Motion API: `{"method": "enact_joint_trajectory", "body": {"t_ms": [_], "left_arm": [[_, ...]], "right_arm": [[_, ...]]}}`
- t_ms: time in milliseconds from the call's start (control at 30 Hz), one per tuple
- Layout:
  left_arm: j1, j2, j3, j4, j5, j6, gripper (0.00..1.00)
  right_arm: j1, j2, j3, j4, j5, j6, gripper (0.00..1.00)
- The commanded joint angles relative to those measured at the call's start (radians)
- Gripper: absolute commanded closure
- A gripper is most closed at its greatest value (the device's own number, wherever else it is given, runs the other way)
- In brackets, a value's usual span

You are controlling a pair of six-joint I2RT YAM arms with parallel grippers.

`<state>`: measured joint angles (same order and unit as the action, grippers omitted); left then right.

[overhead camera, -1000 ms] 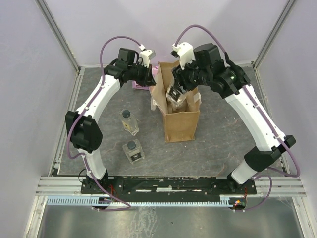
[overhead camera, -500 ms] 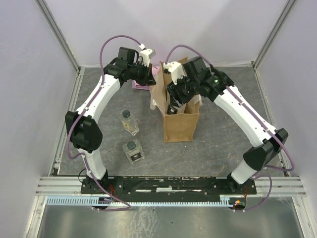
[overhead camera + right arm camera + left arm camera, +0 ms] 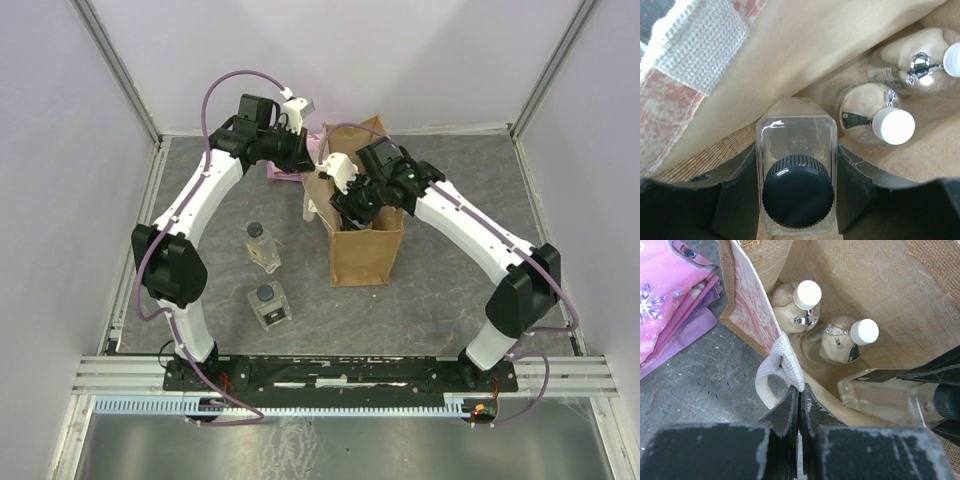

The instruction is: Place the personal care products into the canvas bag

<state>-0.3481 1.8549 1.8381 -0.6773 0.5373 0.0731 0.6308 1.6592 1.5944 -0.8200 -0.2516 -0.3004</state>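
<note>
The canvas bag [image 3: 366, 252] stands upright mid-table, its mouth held apart. My left gripper [image 3: 800, 389] is shut on the bag's pale handle [image 3: 785, 357] at the left rim. Reaching down inside the bag, my right gripper [image 3: 796, 167] is shut on a squarish clear bottle [image 3: 796, 142] with a dark cap. Two round bottles with white caps [image 3: 791, 311] [image 3: 841, 342] stand on the bag's bottom. On the table left of the bag stand two more squarish dark-capped bottles [image 3: 263, 246] [image 3: 269, 305].
A flat pink packet [image 3: 671, 300] lies on the table just outside the bag's left wall, behind my left gripper [image 3: 303, 158]. Metal frame rails [image 3: 135, 240] border the grey mat on the left, back and right.
My right gripper has moved left and down from above the bag's mouth into the bag, carrying the squarish bottle. The left arm has kept still on the handle.
</note>
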Motion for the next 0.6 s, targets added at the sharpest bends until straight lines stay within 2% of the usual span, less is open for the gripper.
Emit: {"method": "enact_joint_trajectory", "body": {"t_ms": [0, 400, 567], "left_arm": [[0.009, 0.002, 0.07, 0.045, 0.043, 0.042, 0.97], [0.014, 0.006, 0.079, 0.043, 0.038, 0.043, 0.97], [0.015, 0.012, 0.086, 0.043, 0.032, 0.04, 0.97]], "right_arm": [[-0.003, 0.016, 0.057, 0.123, -0.006, -0.128, 1.0], [-0.041, 0.05, -0.047, 0.309, -0.024, -0.248, 1.0], [-0.061, 0.071, -0.058, 0.32, -0.018, -0.264, 1.0]]}}
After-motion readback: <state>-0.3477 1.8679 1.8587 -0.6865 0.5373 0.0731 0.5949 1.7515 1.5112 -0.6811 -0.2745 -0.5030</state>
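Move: The right hand already holds the dark-capped bottle inside the bag's mouth. The free floor spot it is bound for lies about 3 cm ahead, 3 cm left and 16 cm below. The nearer white-capped bottle stands some 8 cm ahead and 1 cm right, the farther one 12 cm ahead and 1 cm left, both roughly 12 cm lower. From the left hand, pinching the bag's left rim, that spot is about 8 cm back, 9 cm right and 20 cm down. Keeping the dark-capped bottle clamped between its fingers, the right hand lowers it about 5 cm deeper into the canvas bag while easing roughly 3 cm forward, towards the free floor beside the nearer white-capped bottle. The wrist turns slightly counter-clockwise and the descent slows near the end; the left fingers keep pinching the bag's rim in place. ##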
